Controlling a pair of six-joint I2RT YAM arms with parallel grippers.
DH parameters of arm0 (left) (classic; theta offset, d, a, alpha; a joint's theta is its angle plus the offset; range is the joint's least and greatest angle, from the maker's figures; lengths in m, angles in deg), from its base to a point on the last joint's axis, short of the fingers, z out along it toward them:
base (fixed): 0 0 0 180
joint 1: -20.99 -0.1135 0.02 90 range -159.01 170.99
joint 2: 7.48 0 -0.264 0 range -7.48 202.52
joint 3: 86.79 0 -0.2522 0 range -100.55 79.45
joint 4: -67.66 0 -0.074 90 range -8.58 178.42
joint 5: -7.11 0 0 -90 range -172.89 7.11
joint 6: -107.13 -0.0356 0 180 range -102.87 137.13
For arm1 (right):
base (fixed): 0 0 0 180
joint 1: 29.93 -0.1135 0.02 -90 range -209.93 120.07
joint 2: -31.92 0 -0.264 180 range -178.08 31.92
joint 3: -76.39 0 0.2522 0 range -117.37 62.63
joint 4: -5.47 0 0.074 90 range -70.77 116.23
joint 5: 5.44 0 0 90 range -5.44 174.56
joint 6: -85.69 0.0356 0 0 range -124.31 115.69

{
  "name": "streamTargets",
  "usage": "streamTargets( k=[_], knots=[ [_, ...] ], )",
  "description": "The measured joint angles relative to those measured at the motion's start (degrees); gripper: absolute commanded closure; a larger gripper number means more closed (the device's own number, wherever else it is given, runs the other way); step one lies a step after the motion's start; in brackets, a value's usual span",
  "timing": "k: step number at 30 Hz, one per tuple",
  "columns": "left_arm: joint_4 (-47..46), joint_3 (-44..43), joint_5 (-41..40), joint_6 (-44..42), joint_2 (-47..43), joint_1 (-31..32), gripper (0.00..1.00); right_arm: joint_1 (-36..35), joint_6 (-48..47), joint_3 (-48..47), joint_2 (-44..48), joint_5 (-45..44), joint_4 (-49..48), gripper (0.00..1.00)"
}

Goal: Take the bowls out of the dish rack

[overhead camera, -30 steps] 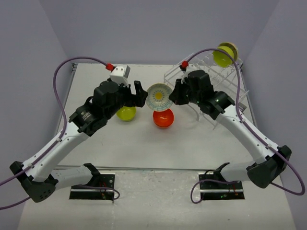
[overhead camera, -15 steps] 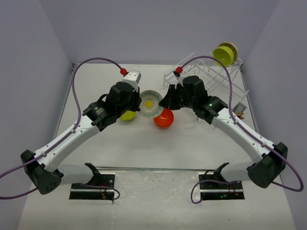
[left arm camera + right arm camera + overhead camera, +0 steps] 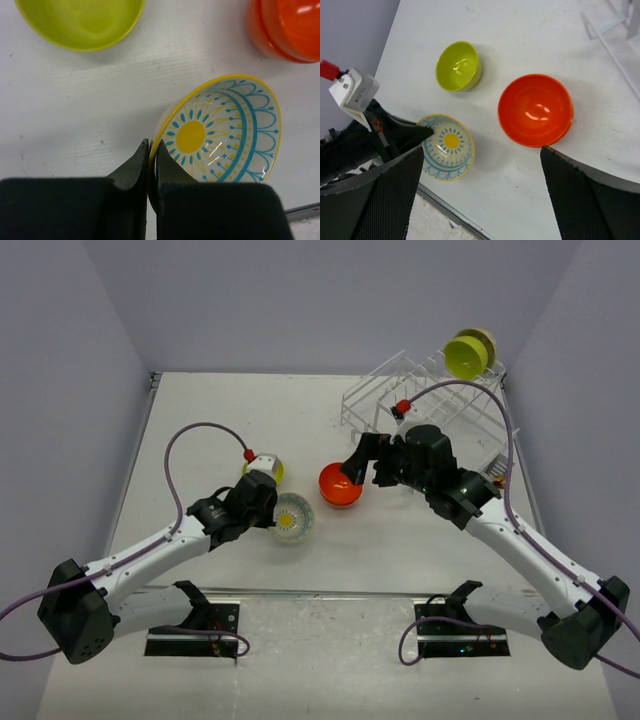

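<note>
My left gripper [image 3: 152, 148] is shut on the rim of a cream bowl with a yellow flower and blue pattern [image 3: 222, 134]. That flower bowl [image 3: 293, 519] is held tilted, low over the near-left table. A yellow-green bowl [image 3: 270, 468] and an orange-red bowl [image 3: 338, 485] sit upright on the table. My right gripper [image 3: 362, 468] hovers open and empty above the orange-red bowl [image 3: 535, 110]. The white wire dish rack [image 3: 420, 400] stands at the back right. At its far end it holds a yellow-green bowl [image 3: 466, 357] on edge.
The table's metal front edge [image 3: 450, 215] runs just near of the flower bowl [image 3: 447, 146]. A second bowl [image 3: 486, 339] shows behind the one in the rack. The left arm's purple cable [image 3: 190, 440] loops over the left table.
The flower bowl passed from the right gripper to the left. The left gripper shut on it and carried it down toward the near left. The right gripper opened and drew back right.
</note>
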Motion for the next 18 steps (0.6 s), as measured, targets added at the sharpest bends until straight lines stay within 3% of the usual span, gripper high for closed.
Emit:
streamTargets(
  k=[5,10,14,18],
  knots=[
    [-5.31,9.07,1.75,2.14,-2.51,-0.66,1.00,1.20,-1.97,3.08,7.58,-4.50,0.96,0.01],
    [-11.78,13.25,6.12,3.19,-0.24,-2.43,1.00,4.70,-4.20,3.32,9.46,-4.92,2.14,0.01],
    [-14.88,13.27,6.97,3.34,2.10,-2.56,0.85,7.98,-5.62,3.96,9.60,-3.96,4.24,0.01],
    [-17.62,13.27,7.10,3.30,2.86,-2.67,0.63,9.38,-6.99,3.98,10.34,-3.56,5.66,0.01]
  ],
)
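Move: The left gripper holds the patterned bowl by its left rim. The table spot for the bowl's middle is about 6 cm right of that hand, level fore and aft, some 9 cm down. At similar depth, the green bowl sits 14 cm ahead and 3 left, the red bowls 10 ahead and 17 right. From the right hand, the rack's green bowl is roughly 28 cm ahead, 22 right and 5 down. Lower the left gripper about 6 cm with the patterned bowl still pinched by its rim, easing back slightly at first, until the bowl is down on the table in front of the green and red bowls. Then stop and part the fingers about a quarter to let go of the rim. Meanwhile draw the empty, wide-open right gripper some 8 cm right, away from the patterned bowl and towards the rack, turning it slightly clockwise. ##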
